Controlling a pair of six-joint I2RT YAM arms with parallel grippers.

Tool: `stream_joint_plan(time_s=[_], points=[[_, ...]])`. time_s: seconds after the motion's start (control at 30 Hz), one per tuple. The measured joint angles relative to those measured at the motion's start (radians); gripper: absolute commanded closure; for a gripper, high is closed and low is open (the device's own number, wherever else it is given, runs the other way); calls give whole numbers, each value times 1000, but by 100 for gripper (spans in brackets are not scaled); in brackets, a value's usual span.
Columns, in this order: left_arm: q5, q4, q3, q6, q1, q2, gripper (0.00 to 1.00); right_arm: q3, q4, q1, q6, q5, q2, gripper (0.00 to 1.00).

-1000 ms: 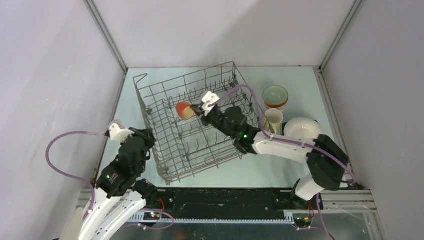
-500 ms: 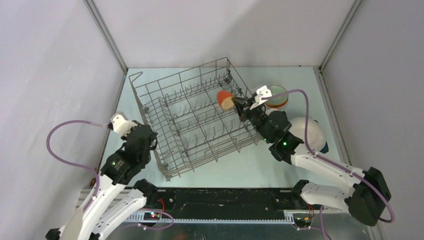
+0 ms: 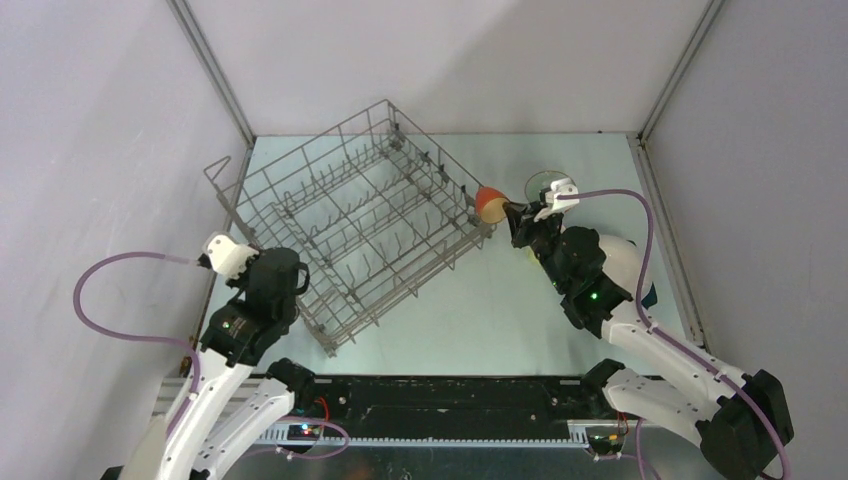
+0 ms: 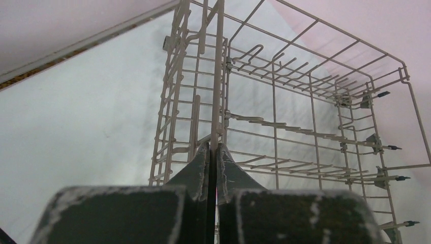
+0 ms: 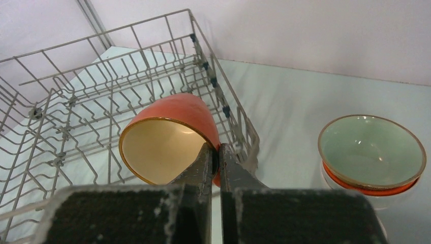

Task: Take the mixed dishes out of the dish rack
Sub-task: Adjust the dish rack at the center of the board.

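Note:
The grey wire dish rack (image 3: pixel 345 215) lies skewed at the left of the table, one end raised, and I see no dishes in it. My left gripper (image 3: pixel 300 283) is shut on an upright wire of its near side; in the left wrist view the wire runs up from between the fingertips (image 4: pixel 213 148) into the dish rack (image 4: pixel 284 122). My right gripper (image 3: pixel 512 212) is shut on the rim of the small orange mug (image 3: pixel 490 204), just past the rack's right corner. The right wrist view shows the mug (image 5: pixel 173 137) on its side, cream inside, with the gripper (image 5: pixel 216 150) pinching its rim.
A pale green bowl (image 5: pixel 371 150) is stacked on an orange one to the right of the mug; from the top it shows as a green bowl (image 3: pixel 543 183) behind my right wrist. A white dish (image 3: pixel 628 252) lies under the right forearm. Grey walls close in on three sides.
My right gripper has carried the orange mug rightward out of the rack to beyond its right corner. The rack, held by my left gripper, has swung left and toward the back wall.

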Motion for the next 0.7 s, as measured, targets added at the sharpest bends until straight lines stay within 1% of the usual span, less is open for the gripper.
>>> stream_joint_plan(time_s=[0.07,0.17,0.2,0.23,0.27,0.3,0.33,0.37,0.4,0.47,0.63,0.7], points=[[-19,-8,0,-10,7,0,88,0,-6,-5,8,-2,0,100],[-39,-27,0,-19,20,-2,72,0,-11,-10,15,-17,0,100],[-43,-31,0,-17,24,-4,60,0,-11,-11,17,-25,0,100],[-48,-34,0,-16,27,-10,54,0,-11,-11,18,-35,0,100],[-53,-38,0,-12,30,-17,41,0,-11,-12,18,-44,0,100],[-59,-42,0,-5,32,-26,35,-1,-11,-13,18,-59,0,100],[-59,-43,0,0,35,-40,24,-1,-11,-13,18,-69,0,100],[-59,-42,0,10,36,-55,19,-1,-11,-13,19,-84,0,100],[-55,-38,0,24,37,-73,9,-1,-11,-13,20,-95,0,100],[-34,-23,0,53,38,-111,2,-1,-11,-13,25,-119,0,100],[77,50,0,145,39,-215,0,0,-18,-13,36,-173,0,100],[131,89,0,182,40,-246,0,8,-58,-13,46,-194,2,100]])
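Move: Shut on the upper rim of the dish rack's left side, the left hand has the rack's middle about 8 cm ahead, 19 cm to the right and 9 cm below. From the right hand, still holding the orange cup by its rim, the rack's right corner is some 6 cm ahead, 2 cm left and 8 cm below. The green bowl stands about 12 cm ahead and 10 cm right of that hand, the yellow mug 2 cm ahead and 11 cm right, both roughly 14 cm below. Drawing the rack rim left about 2 cm and slightly back, the left hand opens its fingers wide and comes free, then rises some 4.5 cm, swinging back to the right while its fingers tip up. The right hand keeps its pinch on the orange cup, easing left and back by about 3 cm and turning counter-clockwise some 10 degrees beside the rack's right corner. ##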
